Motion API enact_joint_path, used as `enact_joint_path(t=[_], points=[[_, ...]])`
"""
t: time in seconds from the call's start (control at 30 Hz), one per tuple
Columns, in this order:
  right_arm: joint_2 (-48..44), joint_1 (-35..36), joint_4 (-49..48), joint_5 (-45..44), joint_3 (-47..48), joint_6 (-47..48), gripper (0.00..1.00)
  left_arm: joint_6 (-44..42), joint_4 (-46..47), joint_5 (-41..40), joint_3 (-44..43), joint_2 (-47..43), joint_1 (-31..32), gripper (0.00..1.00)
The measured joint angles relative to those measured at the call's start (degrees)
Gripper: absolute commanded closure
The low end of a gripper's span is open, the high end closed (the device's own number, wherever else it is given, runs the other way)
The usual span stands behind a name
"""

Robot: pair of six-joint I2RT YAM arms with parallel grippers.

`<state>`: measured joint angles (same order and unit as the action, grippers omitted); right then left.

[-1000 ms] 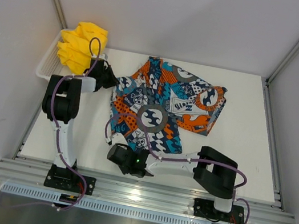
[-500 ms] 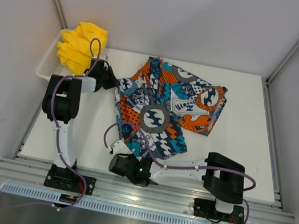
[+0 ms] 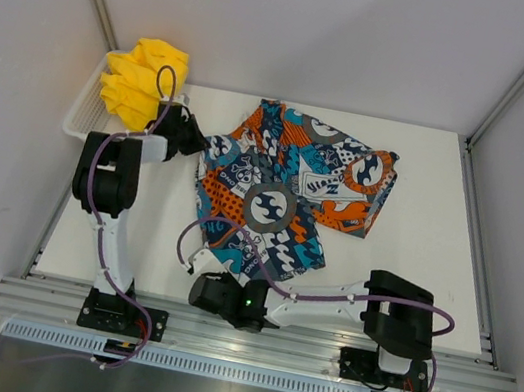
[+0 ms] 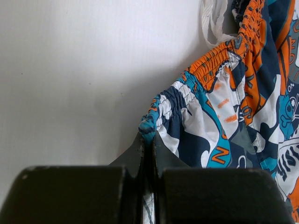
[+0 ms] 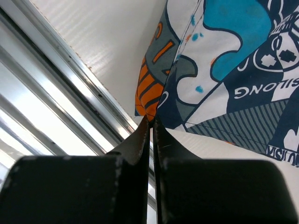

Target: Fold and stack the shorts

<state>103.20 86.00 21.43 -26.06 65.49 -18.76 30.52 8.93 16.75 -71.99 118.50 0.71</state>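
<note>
The printed shorts point(image 3: 283, 190) in blue, orange, black and white lie spread on the white table. My left gripper point(image 3: 204, 143) is shut on their elastic waistband corner point(image 4: 150, 122) at the far left. My right gripper point(image 3: 224, 276) is shut on the orange hem corner point(image 5: 148, 100) at the near edge, right beside the metal rail. In the wrist views, both the left gripper point(image 4: 148, 136) and the right gripper point(image 5: 150, 119) show cloth pinched between closed tips. The yellow shorts point(image 3: 141, 78) sit bunched in the basket at the back left.
The white mesh basket point(image 3: 80, 115) stands at the table's far left edge, close behind my left arm. The aluminium rail point(image 3: 256, 342) runs along the near edge, and it also shows in the right wrist view point(image 5: 56, 93). Grey walls enclose the table.
My right gripper has risen a little with the hem corner. The left gripper has stayed put.
</note>
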Motion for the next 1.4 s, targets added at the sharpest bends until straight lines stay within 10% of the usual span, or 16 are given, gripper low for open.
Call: enact_joint_path(t=[0.8,0.93,1.4], points=[[0.6,-0.2,-10.5,15.3,0.0,7.6,0.87,0.6,0.5,0.5,1.0,-0.2,0.0,1.00],[1.0,0.0,-11.3,19.0,0.0,8.0,0.59,1.0,0.9,0.5,1.0,-0.2,0.0,1.00],[-0.9,-5.9,-15.6,23.6,-2.7,1.7,0.38,1.0,1.3,0.5,1.0,-0.2,0.0,1.00]])
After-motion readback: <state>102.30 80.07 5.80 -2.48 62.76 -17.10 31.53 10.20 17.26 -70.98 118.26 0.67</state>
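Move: The right hand already pinches the near leg corner of the shorts, about 2 cm ahead of the table's front edge; the spot it is drawn to lies on that edge, some 4 cm back and 5 cm left, 2 cm lower. From the same hand, the leg's other hem corner is about 11 cm ahead and 20 cm right, the big round print about 24 cm ahead and 6 cm right. From the left hand, still gripping the waistband, the near leg corner lies about 42 cm back and 11 cm right. Staying low, the right hand draws the pinched leg corner left and then increasingly back, about 5 cm each way, onto the table's front edge, its wrist turning nearly 20 degrees counter-clockwise and tipping further down. The fingers open well apart towards the end of the pull and let the corner go, and the hand eases about 3 cm forward again with part of the turn undone, while the left hand stays put and keeps its pinch on the waistband. ##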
